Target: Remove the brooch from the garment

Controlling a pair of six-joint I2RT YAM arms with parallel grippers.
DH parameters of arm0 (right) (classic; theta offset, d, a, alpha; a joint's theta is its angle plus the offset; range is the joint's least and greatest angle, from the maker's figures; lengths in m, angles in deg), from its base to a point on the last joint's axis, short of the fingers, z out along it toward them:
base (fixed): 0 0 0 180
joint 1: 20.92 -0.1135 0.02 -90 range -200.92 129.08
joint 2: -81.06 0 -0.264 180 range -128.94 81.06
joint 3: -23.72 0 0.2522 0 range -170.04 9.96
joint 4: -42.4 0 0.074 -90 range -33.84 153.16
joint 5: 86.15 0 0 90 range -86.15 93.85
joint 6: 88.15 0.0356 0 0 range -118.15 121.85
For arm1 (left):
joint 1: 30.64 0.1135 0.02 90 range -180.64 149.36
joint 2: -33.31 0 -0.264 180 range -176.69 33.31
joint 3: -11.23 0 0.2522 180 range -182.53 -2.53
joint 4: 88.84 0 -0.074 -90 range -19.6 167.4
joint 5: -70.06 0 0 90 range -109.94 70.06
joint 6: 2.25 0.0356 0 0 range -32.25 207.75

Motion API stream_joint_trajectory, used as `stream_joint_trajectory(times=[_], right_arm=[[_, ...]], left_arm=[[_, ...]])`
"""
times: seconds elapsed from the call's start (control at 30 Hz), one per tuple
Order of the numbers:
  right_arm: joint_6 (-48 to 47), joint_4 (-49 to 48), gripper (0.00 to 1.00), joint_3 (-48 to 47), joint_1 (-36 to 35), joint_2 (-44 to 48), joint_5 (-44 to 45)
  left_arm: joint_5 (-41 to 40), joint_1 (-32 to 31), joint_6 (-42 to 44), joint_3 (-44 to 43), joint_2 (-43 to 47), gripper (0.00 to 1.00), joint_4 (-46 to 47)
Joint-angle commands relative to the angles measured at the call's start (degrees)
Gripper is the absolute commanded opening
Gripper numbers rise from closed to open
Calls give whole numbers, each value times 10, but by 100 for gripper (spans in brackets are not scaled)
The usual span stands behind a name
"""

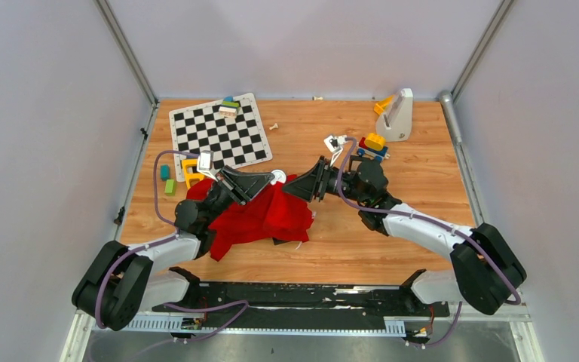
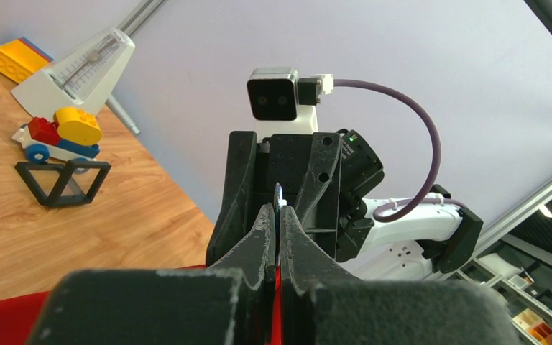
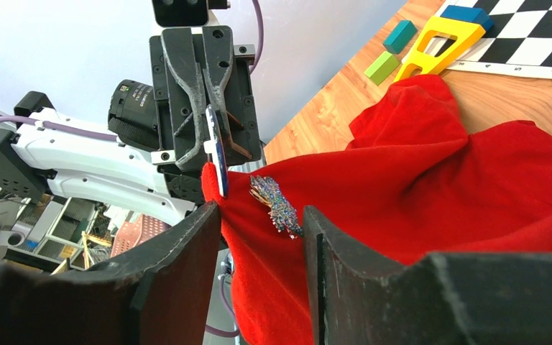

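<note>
The red garment (image 1: 264,215) lies bunched at the table's middle, one edge lifted. My left gripper (image 1: 270,179) is shut on that raised edge, with a thin round white disc (image 3: 218,151) sticking out between its fingertips (image 2: 266,215). A sparkly multicoloured brooch (image 3: 276,203) sits on the cloth just below that grip. My right gripper (image 3: 261,212) faces the left one, open, its jaws on either side of the hanging fold. The brooch lies close to the tip of its right finger (image 3: 316,230), with no pinch on it. In the top view the right gripper (image 1: 295,186) is almost touching the left.
A checkerboard mat (image 1: 219,136) lies at the back left, with small coloured blocks (image 1: 167,181) and a yellow frame piece (image 1: 191,172) beside it. A white metronome (image 1: 397,115), a toy block car (image 1: 373,145) and a black wire frame (image 2: 61,181) stand at the back right.
</note>
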Motion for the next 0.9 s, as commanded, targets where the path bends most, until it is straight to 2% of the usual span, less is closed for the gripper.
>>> stream_joint_trajectory(times=[0.0,0.17,0.3,0.53,0.57,0.63,0.7,0.8,0.83,0.87], right_arm=[[10,-66,46,2,-1,5,8],[24,-98,45,-12,-2,-12,-12],[29,-80,32,-37,-2,-24,-5],[47,-105,32,-40,-2,-37,-15],[50,-109,30,-41,-2,-40,-17],[50,-108,12,-44,-2,-43,-19],[47,-100,4,-47,-2,-42,-18],[33,-58,0,-50,0,-26,-17],[24,-31,0,-53,1,-16,-14],[17,4,0,-58,5,-7,-11]], left_arm=[[2,-3,-3,-17,16,0,40],[2,-3,-6,-18,18,0,41],[4,-3,-8,-20,17,0,42],[5,-3,-6,-19,19,0,43],[5,-3,-7,-19,18,0,44],[5,-2,-11,-19,17,0,48],[4,-2,-13,-19,19,0,49],[7,-1,-12,-15,28,3,37],[18,4,-14,-15,32,6,10],[27,8,-15,-17,43,15,-7]])
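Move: My left fingertips already pinch the round brooch by its edge, its middle just beyond them: 1 cm forward, 2 cm right and 1 cm up. From my half-open right hand that brooch lies about 3 cm left, level forward-wise and some 4 cm higher. The snowflake brooch on the cloth is about 2 cm forward, 4 cm left and 1 cm above my right hand; my left fingertips are 5 cm left, 1 cm back and 3 cm up. I lift my right hand about 2.5 cm and ease it 1 cm left, towards the round brooch's near lower edge, tipping the wrist only slightly. I bring its half-open fingers together in steps until they pinch that edge. My left hand stays almost in place and keeps its own pinch on the brooch. ##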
